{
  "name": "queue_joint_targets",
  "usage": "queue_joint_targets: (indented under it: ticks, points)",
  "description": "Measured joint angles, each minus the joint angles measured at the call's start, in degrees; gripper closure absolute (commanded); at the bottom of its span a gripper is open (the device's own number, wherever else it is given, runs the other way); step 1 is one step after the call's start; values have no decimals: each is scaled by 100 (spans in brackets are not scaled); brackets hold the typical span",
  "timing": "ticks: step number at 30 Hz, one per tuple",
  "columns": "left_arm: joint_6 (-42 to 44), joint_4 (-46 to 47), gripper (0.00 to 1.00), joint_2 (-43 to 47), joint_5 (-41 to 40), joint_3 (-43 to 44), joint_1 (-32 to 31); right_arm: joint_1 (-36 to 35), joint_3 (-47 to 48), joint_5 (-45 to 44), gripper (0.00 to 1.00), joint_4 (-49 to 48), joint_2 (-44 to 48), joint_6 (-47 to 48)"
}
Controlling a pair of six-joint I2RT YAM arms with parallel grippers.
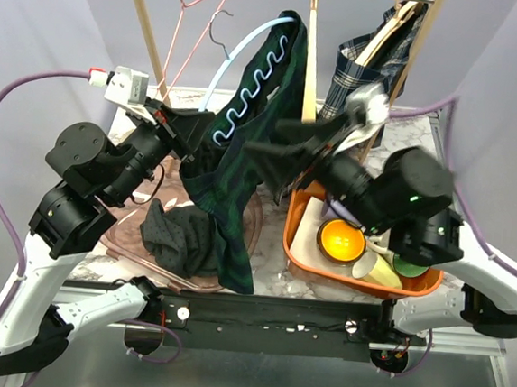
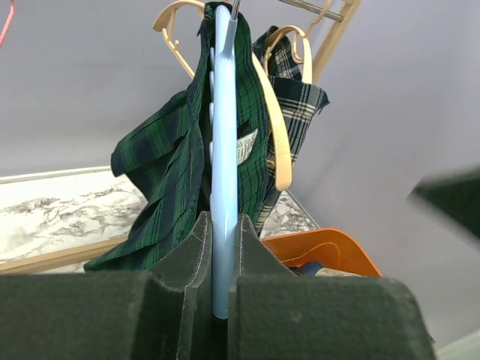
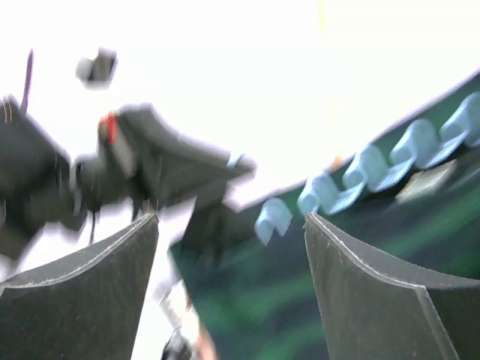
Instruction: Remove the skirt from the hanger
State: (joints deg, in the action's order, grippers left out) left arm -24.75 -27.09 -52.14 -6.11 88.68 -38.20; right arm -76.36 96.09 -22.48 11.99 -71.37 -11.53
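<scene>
A dark green plaid skirt [image 1: 226, 200] drapes over a light blue hanger [image 1: 230, 57] with a wavy bar, held off the rack rail. My left gripper [image 1: 187, 135] is shut on the hanger's lower left end; in the left wrist view the blue bar [image 2: 223, 172] runs up from between the fingers [image 2: 259, 255], with the skirt [image 2: 165, 172] wrapped around it. My right gripper [image 1: 274, 165] stands open just right of the skirt. In the blurred right wrist view the skirt [image 3: 300, 300] and the hanger's wavy edge [image 3: 360, 176] lie beyond the spread gripper [image 3: 232, 232].
An orange basket [image 1: 295, 242] with a yellow bowl [image 1: 341, 241] and cups sits at the right. A second plaid garment [image 1: 379, 55] hangs on a wooden hanger, and a pink wire hanger [image 1: 192, 16] hangs at the left. A dark grey cloth [image 1: 175, 233] lies on the table.
</scene>
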Motion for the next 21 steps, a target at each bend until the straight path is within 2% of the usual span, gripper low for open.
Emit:
queue_joint_targets:
  ticks: [3, 5, 9, 14, 17, 21]
  points:
    - [114, -11, 100, 72, 94, 0, 0, 168, 1161, -332, 16, -52, -466, 901]
    - [164, -37, 100, 111, 166, 0, 0, 367, 1565, -365, 17, -55, -706, 1222]
    - [293, -114, 100, 245, 286, -35, 0, 828, 2382, -138, 25, 149, -1388, 1469]
    - [468, -197, 100, 380, 393, -46, 0, 922, 3001, 243, 29, 210, -2203, 1858]
    - [525, -210, 100, 387, 498, -46, 0, 925, 3222, 330, 37, 216, -2568, 2028]
    - [553, -304, 100, 376, 481, -48, 72, 966, 3274, 328, 57, 173, -2756, 2203]
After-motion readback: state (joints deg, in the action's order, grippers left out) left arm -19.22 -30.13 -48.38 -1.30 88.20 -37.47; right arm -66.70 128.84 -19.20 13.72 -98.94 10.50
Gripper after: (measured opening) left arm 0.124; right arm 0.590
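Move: The blue hanger's neck, just under its hook, is some 13 cm ahead of the right hand, 7 cm to its left and 4 cm higher. The skirt's middle hangs about 3 cm ahead, 4 cm left and 10 cm below; the wooden hanger is roughly 18 cm ahead and 6 cm right, and the pink hanger 22 cm ahead and 14 cm left. From the left hand, gripping the near end, the neck is about 14 cm ahead, 6 cm right and 8 cm up. Forward and up with a slight swing to the right, then on forward and left while sinking a little, the right hand reaches over the skirt to the blue hanger's neck, about 10 cm forward in all, rolling some 20 degrees. Its wide-open fingers close part way. The left hand keeps pinching the hanger's near end and draws back roughly 2.5 cm. ##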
